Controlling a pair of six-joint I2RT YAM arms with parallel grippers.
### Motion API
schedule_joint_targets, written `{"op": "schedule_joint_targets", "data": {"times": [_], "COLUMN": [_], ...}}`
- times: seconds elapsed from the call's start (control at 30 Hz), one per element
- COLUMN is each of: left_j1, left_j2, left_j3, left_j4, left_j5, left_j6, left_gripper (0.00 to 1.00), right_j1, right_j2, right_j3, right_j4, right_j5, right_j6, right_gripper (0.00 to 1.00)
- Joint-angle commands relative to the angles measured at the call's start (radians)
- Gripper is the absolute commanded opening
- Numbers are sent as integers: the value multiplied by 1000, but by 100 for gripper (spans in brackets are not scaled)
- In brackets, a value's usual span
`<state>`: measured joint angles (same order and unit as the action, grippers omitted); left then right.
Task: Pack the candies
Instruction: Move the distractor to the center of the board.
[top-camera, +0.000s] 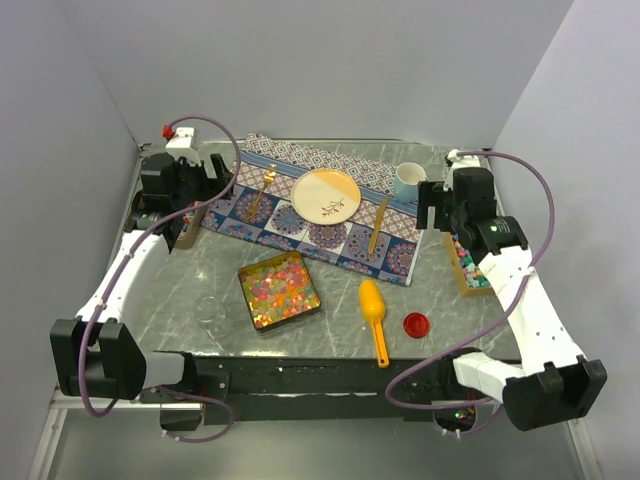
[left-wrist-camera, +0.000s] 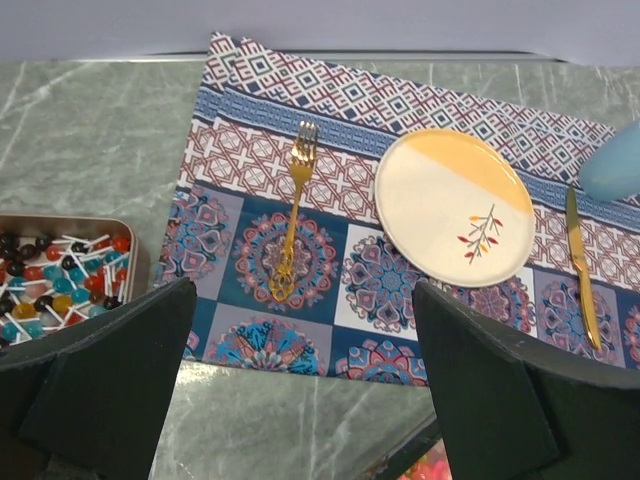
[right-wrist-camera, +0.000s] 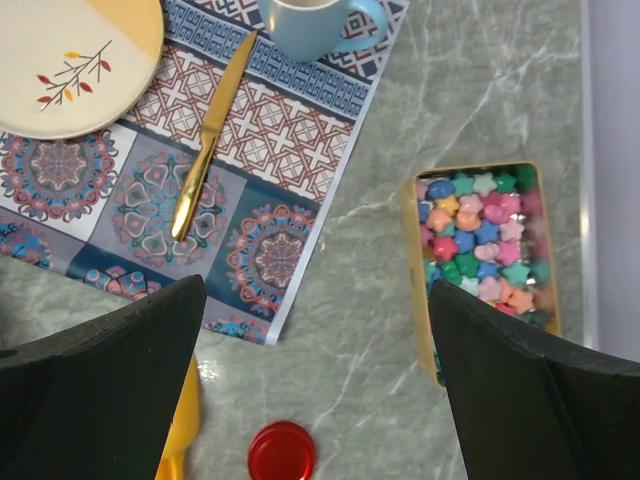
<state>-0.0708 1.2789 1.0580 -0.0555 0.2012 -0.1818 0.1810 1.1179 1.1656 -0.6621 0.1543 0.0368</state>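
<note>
The candies, tiny glossy beads in pink, orange, yellow and green, fill a square dark tray at the table's middle front. A corner of them shows at the bottom of the left wrist view. My left gripper is open and empty at the far left, above the placemat's left edge; its jaws stand wide apart in the left wrist view. My right gripper is open and empty at the far right, and in the right wrist view it hangs over bare table.
A yellow scoop and a red lid lie right of the tray. A faint clear round container sits to its left. The patterned placemat holds plate, fork, knife and mug. A lollipop box stands left, a star-sweets box right.
</note>
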Motion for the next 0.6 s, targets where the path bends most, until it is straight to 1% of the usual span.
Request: {"op": "schedule_joint_targets", "data": {"times": [0.0,0.07,0.13,0.27,0.33,0.37,0.4,0.53,0.57], "left_j1": [-6,-11,-12,-12,-12,-12,-12,-12,-12], "left_j2": [-7,-9,-16,-45,-62,-65,-67,-81,-78], "left_j3": [39,34,34,50,40,37,25,-1,-3], "left_j4": [-52,-59,-64,-87,-89,-96,-113,-139,-141], "left_j5": [61,69,61,70,104,150,167,156,155], "left_j6": [-27,-25,-22,-33,5,27,66,113,122], "left_gripper": [97,97,97,97,97,97,97,97,97], "right_j1": [5,-8,-29,-43,-52,-58,-61,-87,-94], "right_j2": [86,124,196,293,348,365,400,490,502], "right_j3": [40,60,84,117,143,152,158,175,175], "right_j4": [7,-4,-7,12,10,10,10,28,32], "right_j5": [-105,-151,-222,-257,-266,-271,-274,-315,-318], "right_j6": [63,84,152,227,273,290,317,391,406], "right_gripper": [100,100,100,100,100,99,98,94,92]}}
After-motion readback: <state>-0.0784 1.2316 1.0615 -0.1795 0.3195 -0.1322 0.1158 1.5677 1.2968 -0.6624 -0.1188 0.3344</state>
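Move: The knife, which my open right hand seems to be going for, lies about 15 cm ahead of that hand, 13 cm to its left and some 23 cm below. From the same hand, the mug stands roughly 26 cm ahead and 5 cm left, the plate 23 cm ahead and 31 cm left, and the box of star candies 2 cm ahead and 15 cm right. From my left hand, the knife is some 45 cm right and 6 cm ahead, 25 cm down. I swoop my right hand about 10 cm down while carrying it some 5 cm forward and nearly as far left, towards the knife on the mat. Its fingers stay wide open and tip about 20 degrees steeper, and the hand's left side rises about as much. My empty left hand eases back about 3 cm and a little right, turning slightly clockwise. ##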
